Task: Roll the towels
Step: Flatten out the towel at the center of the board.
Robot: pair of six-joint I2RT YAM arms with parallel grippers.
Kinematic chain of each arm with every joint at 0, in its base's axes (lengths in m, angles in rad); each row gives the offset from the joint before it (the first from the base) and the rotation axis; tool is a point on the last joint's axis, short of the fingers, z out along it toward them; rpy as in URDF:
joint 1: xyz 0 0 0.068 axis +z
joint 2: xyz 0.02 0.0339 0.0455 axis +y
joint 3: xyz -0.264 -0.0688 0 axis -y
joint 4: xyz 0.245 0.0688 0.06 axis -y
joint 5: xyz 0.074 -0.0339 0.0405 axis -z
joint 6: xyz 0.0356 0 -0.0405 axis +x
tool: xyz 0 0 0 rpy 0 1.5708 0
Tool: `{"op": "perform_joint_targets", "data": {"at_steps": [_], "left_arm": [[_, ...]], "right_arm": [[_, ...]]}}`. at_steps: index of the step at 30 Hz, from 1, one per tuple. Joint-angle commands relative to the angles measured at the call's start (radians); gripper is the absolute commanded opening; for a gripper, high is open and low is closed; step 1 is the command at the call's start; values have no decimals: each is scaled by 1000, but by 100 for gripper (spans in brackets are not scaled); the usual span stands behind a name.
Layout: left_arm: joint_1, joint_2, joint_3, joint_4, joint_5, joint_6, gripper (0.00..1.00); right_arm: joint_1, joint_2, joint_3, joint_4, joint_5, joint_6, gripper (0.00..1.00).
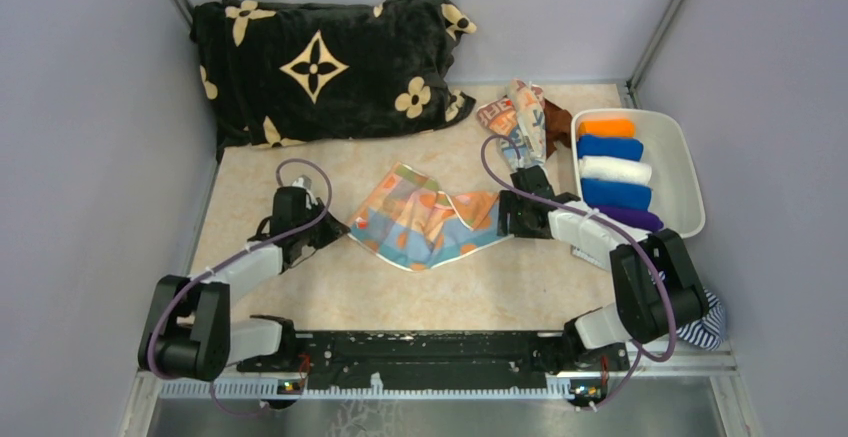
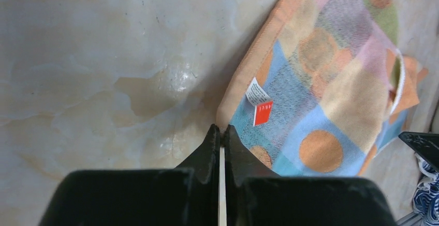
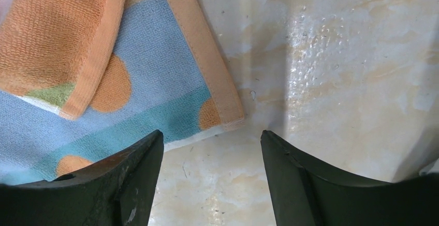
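Note:
The orange-peach printed towel [image 1: 420, 222] lies spread on the marble table, its right part folded over. My left gripper [image 1: 328, 229] is shut at the towel's left corner [image 2: 225, 122], the tips [image 2: 221, 129] pinching the peach hem; a red tag [image 2: 262, 113] lies just beyond. My right gripper [image 1: 503, 213] stands open and empty at the right corner [image 3: 225, 115], which lies just ahead of the tips [image 3: 212, 135]. A pale printed towel with red marks [image 1: 517, 117] and a brown towel [image 1: 557, 117] are heaped at the back.
A white tray [image 1: 690, 172] at the right holds several plain rolls [image 1: 612, 169]. The black flowered blanket [image 1: 320, 62] fills the back left. A navy-striped cloth [image 1: 710, 325] hangs by the right arm's base. Grey walls close in both sides.

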Motion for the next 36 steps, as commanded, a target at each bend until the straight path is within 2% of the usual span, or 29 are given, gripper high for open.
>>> {"op": "perform_joint_targets", "data": {"at_steps": [1, 4, 9, 16, 27, 33, 36], "left_arm": [[7, -90, -13, -10, -24, -3, 0], [7, -148, -21, -36, -49, -13, 0], [7, -244, -61, -52, -113, -29, 0], [7, -249, -61, -60, -106, -34, 0], [7, -258, -73, -49, -112, -47, 0], [7, -308, -52, -82, -169, -53, 0], [8, -350, -2, -108, -228, -38, 0]], "right_arm": [[-10, -22, 66, -5, 43, -3, 69], [-18, 3, 87, -30, 64, -2, 66], [-24, 26, 106, -34, 51, 7, 56], [-24, 60, 115, -56, 2, 26, 39], [-24, 136, 113, -98, -17, 39, 28], [-24, 116, 121, -125, 39, 50, 0], [-41, 71, 198, -185, 119, 29, 0]]}}
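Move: At the right end of the towel, the towel's right corner lies about 1 cm ahead, 1 cm to the right of and 2 cm below the open right fingers; the folded orange flap is some 7 cm left and 4 cm ahead of that hand. The purple roll in the tub stands about 20 cm to its right and 3 cm ahead. From the left hand, already shut on the towel's left corner, the right corner lies roughly 29 cm right and 1 cm back. Closing from wide open to shut, the right fingers pinch the towel's right corner after the hand eases about 1.5 cm forward and 1 cm up, then comes back and sinks to the table. The left hand keeps its pinch on the left corner, lifts it about 4 cm and draws it some 2 cm left, away from the right hand, turning slightly counter-clockwise and tilting up. ##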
